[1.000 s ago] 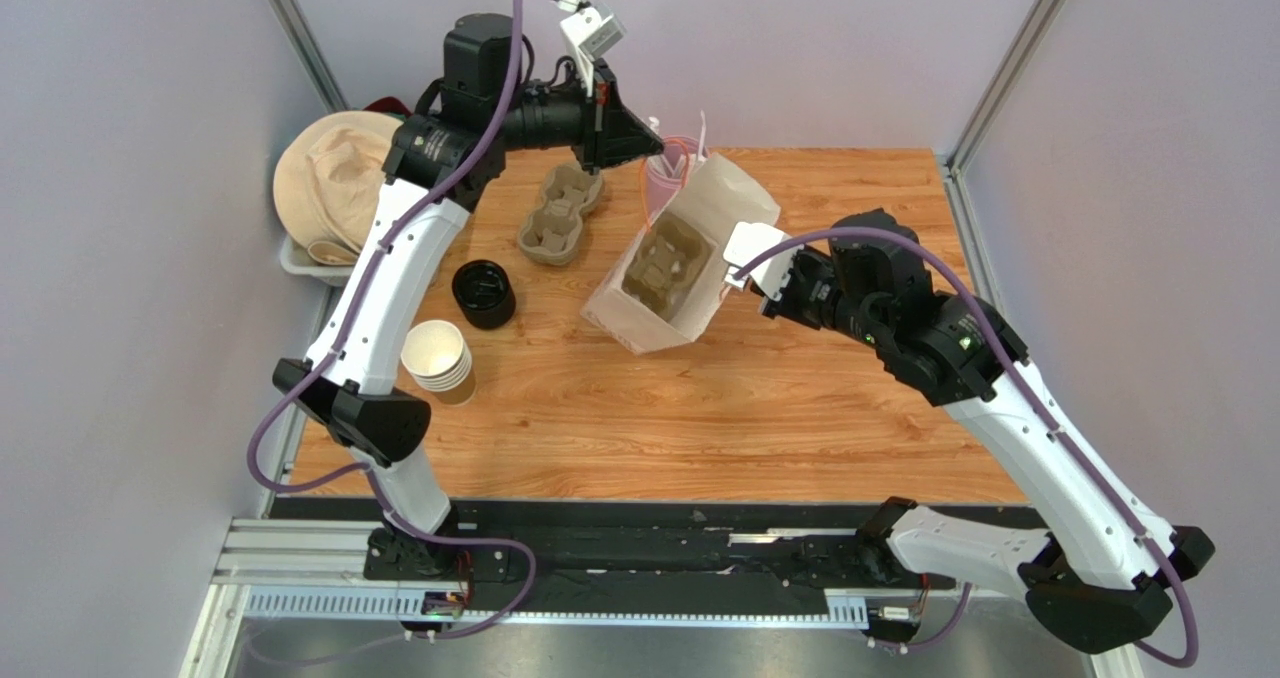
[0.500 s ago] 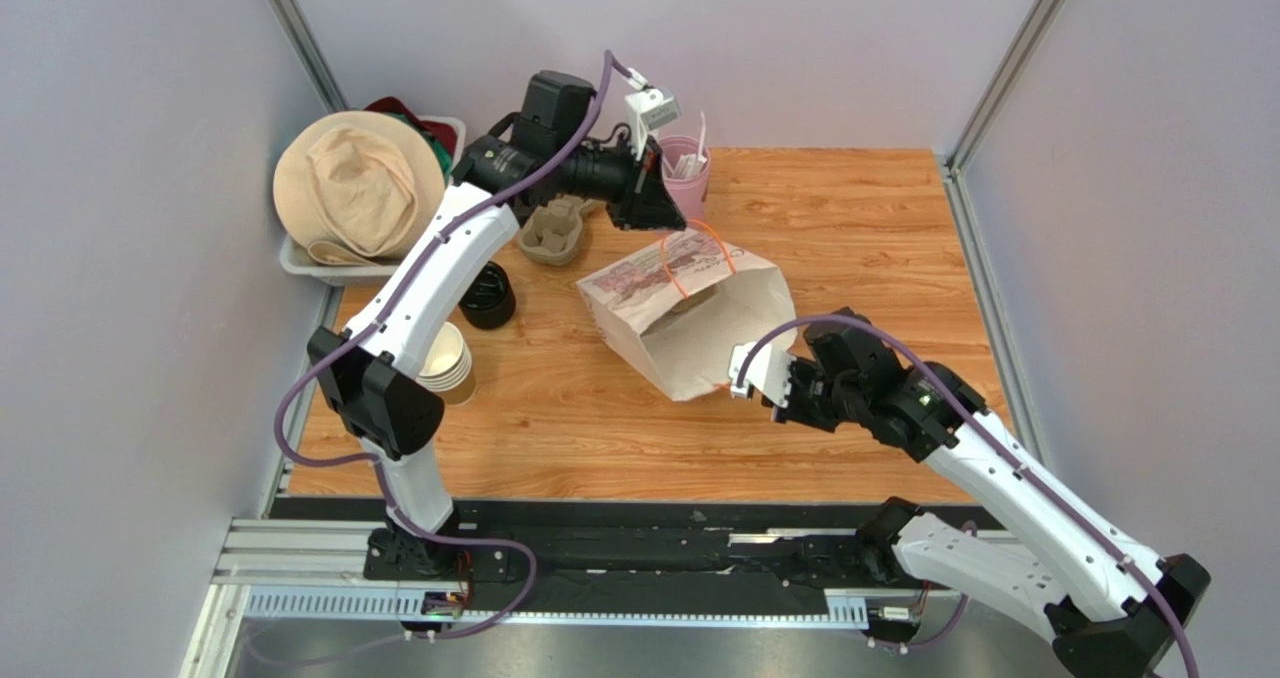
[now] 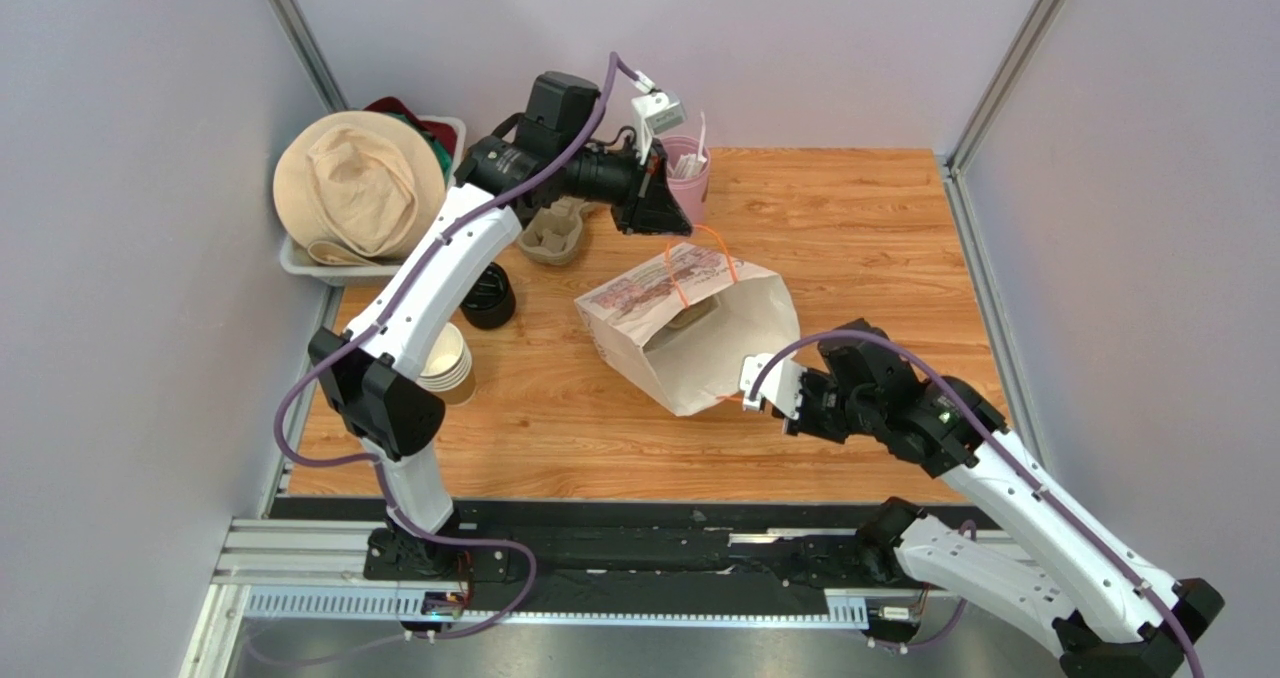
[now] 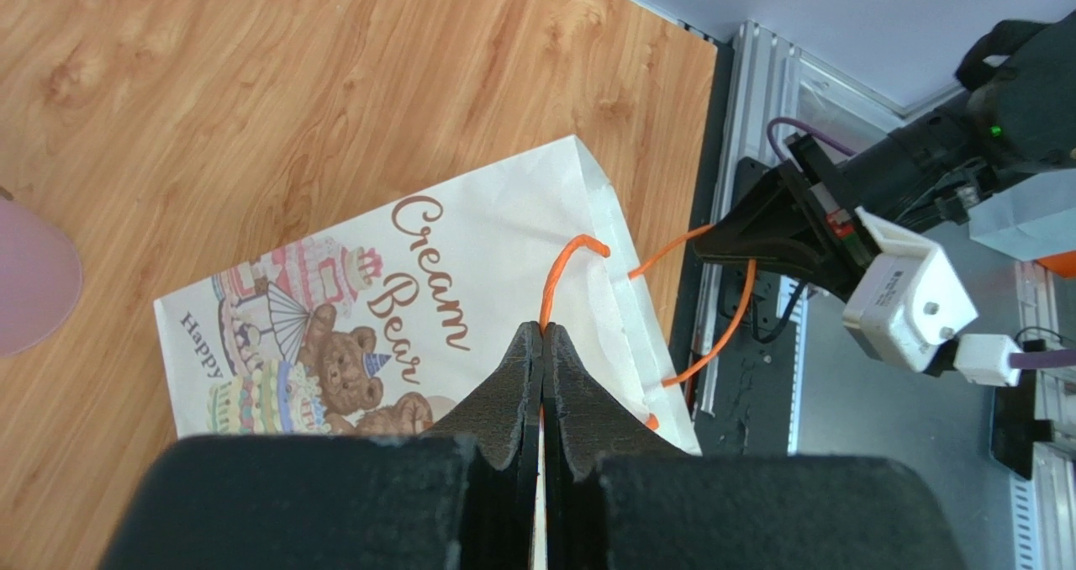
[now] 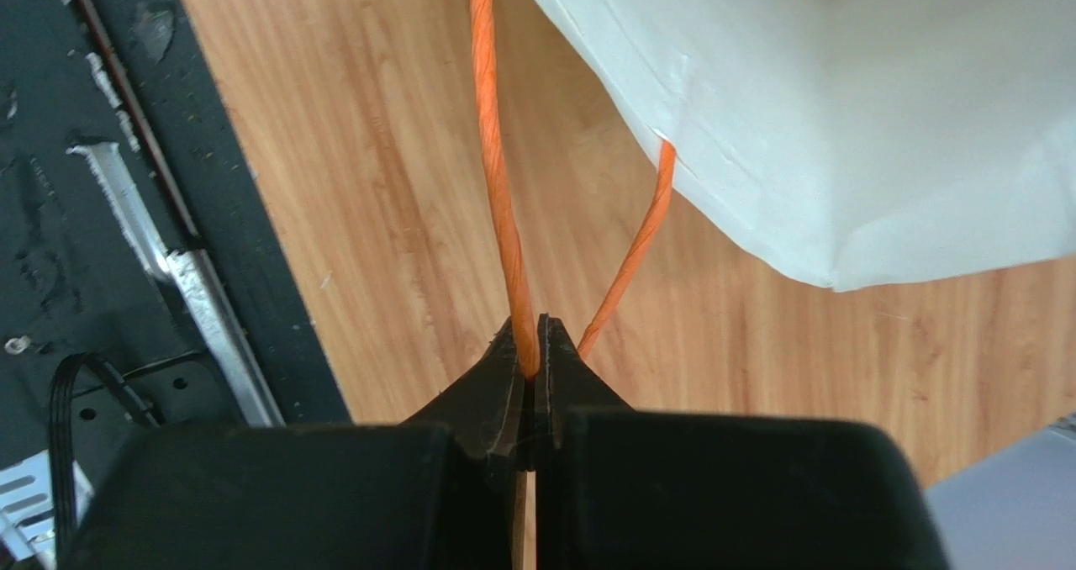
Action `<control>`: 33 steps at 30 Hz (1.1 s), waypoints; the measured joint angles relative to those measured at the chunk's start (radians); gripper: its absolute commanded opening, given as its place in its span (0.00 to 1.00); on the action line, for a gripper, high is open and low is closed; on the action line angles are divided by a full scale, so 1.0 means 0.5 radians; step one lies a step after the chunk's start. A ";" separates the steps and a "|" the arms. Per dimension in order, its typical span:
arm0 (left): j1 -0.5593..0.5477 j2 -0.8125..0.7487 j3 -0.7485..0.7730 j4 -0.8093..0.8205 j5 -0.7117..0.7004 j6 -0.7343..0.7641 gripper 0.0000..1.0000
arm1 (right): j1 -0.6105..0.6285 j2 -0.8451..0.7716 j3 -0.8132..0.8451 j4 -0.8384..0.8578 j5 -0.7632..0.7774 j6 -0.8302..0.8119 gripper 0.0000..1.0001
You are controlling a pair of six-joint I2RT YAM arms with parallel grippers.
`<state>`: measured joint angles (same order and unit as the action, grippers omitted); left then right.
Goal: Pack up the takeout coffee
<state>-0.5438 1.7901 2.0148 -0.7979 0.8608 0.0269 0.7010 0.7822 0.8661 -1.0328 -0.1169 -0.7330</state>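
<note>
A white paper bag [image 3: 661, 300] printed with "Cream Bear" [image 4: 417, 267] lies tilted on the wooden table, stretched between both grippers. My left gripper [image 3: 672, 231] [image 4: 543, 333] is shut on one orange handle [image 4: 568, 257] at the bag's far side. On the near side, my right gripper [image 3: 747, 393] [image 5: 533, 333] is shut on the other orange handle [image 5: 495, 179], with the bag's white corner [image 5: 808, 116] just beyond it. The takeout coffee is out of view; I can see only partly into the bag.
A nested stack of paper cups [image 3: 440, 360] and a black lid [image 3: 484, 300] sit at the left. A pulp cup carrier [image 3: 553, 233] and a pink cup of sticks [image 3: 687, 176] stand behind the bag. A bin with a tan hat [image 3: 353, 183] is far left.
The bag, already tilted, turned to lie with its print up. My right gripper pulled its handle toward the near edge; my left arm swung right and down over the bag.
</note>
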 measured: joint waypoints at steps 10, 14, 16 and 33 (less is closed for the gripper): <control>0.000 0.000 0.365 -0.053 -0.254 0.051 0.00 | -0.001 0.375 0.774 0.144 0.411 0.086 0.01; 0.001 0.000 0.435 -0.051 -0.405 0.049 0.00 | -0.001 0.500 0.941 0.238 0.535 0.124 0.01; 0.002 0.001 0.434 -0.050 -0.469 0.047 0.00 | -0.002 0.546 0.968 0.283 0.595 0.137 0.01; 0.062 0.004 0.243 0.089 -0.711 -0.042 0.54 | -0.101 0.721 1.060 0.608 0.916 0.200 0.01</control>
<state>-0.5129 1.7920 2.1365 -0.7536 0.5053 0.0059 0.6502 1.1427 1.3960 -0.7288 0.3408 -0.6331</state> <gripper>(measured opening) 0.401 0.014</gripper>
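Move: Both closed hands already pinch an orange handle of the tipped paper bag. The bag's middle lies about 4 cm back from the left hand, level sideways and some 21 cm below; from the right hand it is roughly 12 cm ahead, 13 cm left and 4 cm lower. From the left hand, the pink straw cup stands about 18 cm ahead, level sideways, and the loose cup carrier some 16 cm ahead and 18 cm left, both around 30 cm below. Still pinching its orange handle, the right hand hauls the bag's mouth up about 18 cm and forward some 15 cm, tilting its fingers upward and swinging clockwise. The left hand rises with its handle, then sinks back partway while edging forward towards the pink cup and slightly left, turning about 20 degrees counter-clockwise; its fingers part around the handle only at the end. ##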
